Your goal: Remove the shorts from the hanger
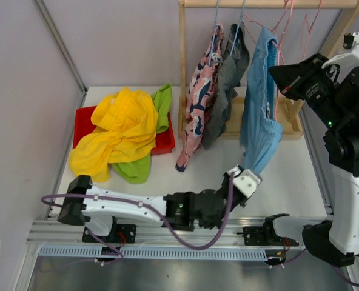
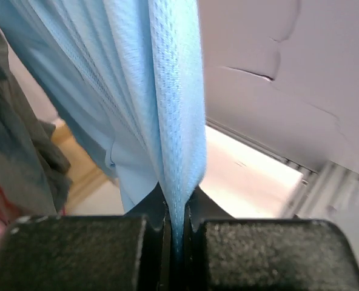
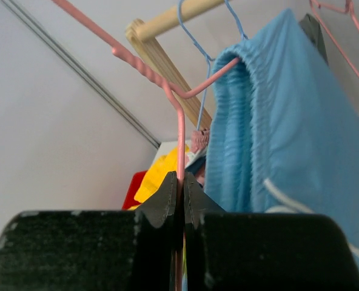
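The light blue shorts [image 1: 261,103] hang on a pink wire hanger [image 3: 181,139] on the wooden rack. My left gripper [image 1: 245,172] is low down and shut on their bottom edge; the left wrist view shows the blue cloth [image 2: 167,91] pinched between the jaws of that gripper [image 2: 178,209]. My right gripper [image 1: 276,79] is up at the right of the shorts. In the right wrist view this gripper [image 3: 181,185] is shut on the hanger's wire, with the blue waistband [image 3: 288,121] just to the right.
Dark grey shorts [image 1: 225,91] and pink printed shorts [image 1: 197,103] hang on blue hangers left of the blue pair. Yellow shorts [image 1: 122,130] and lime green shorts [image 1: 161,103] lie heaped on a red tray [image 1: 82,121]. The rack's post [image 1: 182,60] stands between them.
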Robot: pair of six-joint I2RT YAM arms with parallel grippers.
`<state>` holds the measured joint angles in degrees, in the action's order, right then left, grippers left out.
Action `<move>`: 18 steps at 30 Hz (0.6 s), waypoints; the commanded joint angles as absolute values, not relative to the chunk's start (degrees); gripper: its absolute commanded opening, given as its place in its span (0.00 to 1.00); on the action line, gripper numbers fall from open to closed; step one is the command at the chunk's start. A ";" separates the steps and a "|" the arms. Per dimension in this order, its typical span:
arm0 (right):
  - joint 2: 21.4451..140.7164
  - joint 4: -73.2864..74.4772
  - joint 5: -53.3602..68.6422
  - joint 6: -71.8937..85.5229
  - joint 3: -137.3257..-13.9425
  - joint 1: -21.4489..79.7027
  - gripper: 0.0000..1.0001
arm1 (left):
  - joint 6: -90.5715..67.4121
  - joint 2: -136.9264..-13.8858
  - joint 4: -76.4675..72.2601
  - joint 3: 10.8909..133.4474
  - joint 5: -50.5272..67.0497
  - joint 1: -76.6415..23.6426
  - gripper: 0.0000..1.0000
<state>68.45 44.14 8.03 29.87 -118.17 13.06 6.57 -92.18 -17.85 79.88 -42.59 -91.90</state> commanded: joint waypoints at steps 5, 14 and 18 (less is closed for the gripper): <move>70.84 32.70 5.89 27.68 -128.23 12.74 0.00 | -1.59 -83.86 -11.42 68.04 -56.33 -100.90 0.00; 74.98 42.09 7.73 29.61 -141.69 12.66 0.00 | 4.74 -87.45 -12.64 68.28 -58.97 -99.41 0.00; 64.89 41.40 12.12 34.79 -129.49 12.66 0.00 | 8.78 -85.87 -8.10 79.74 -57.13 -91.16 0.00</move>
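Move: Out to the left hand's left lies the red tray with the yellow shorts, about 45 cm left, 28 ahead and 34 below; the pink hanger sits roughly 18 cm ahead, 5 right and 21 above this hand, which already grips the blue shorts' lower end. From the right hand, already pinching that hanger, the blue shorts' middle is some 7 cm ahead, 2 left and 10 below; the grey shorts are 14 ahead, 11 left, 12 below. Dragging the pinched blue shorts away from the hanger, the left hand swings back and left, sinks, then eases forward again, ending about 6 cm left and 5 cm lower, turned slightly counter-clockwise. The right hand keeps hold of the pink hanger, nudges forward, then pulls back and up against it, some 4 cm back overall. ##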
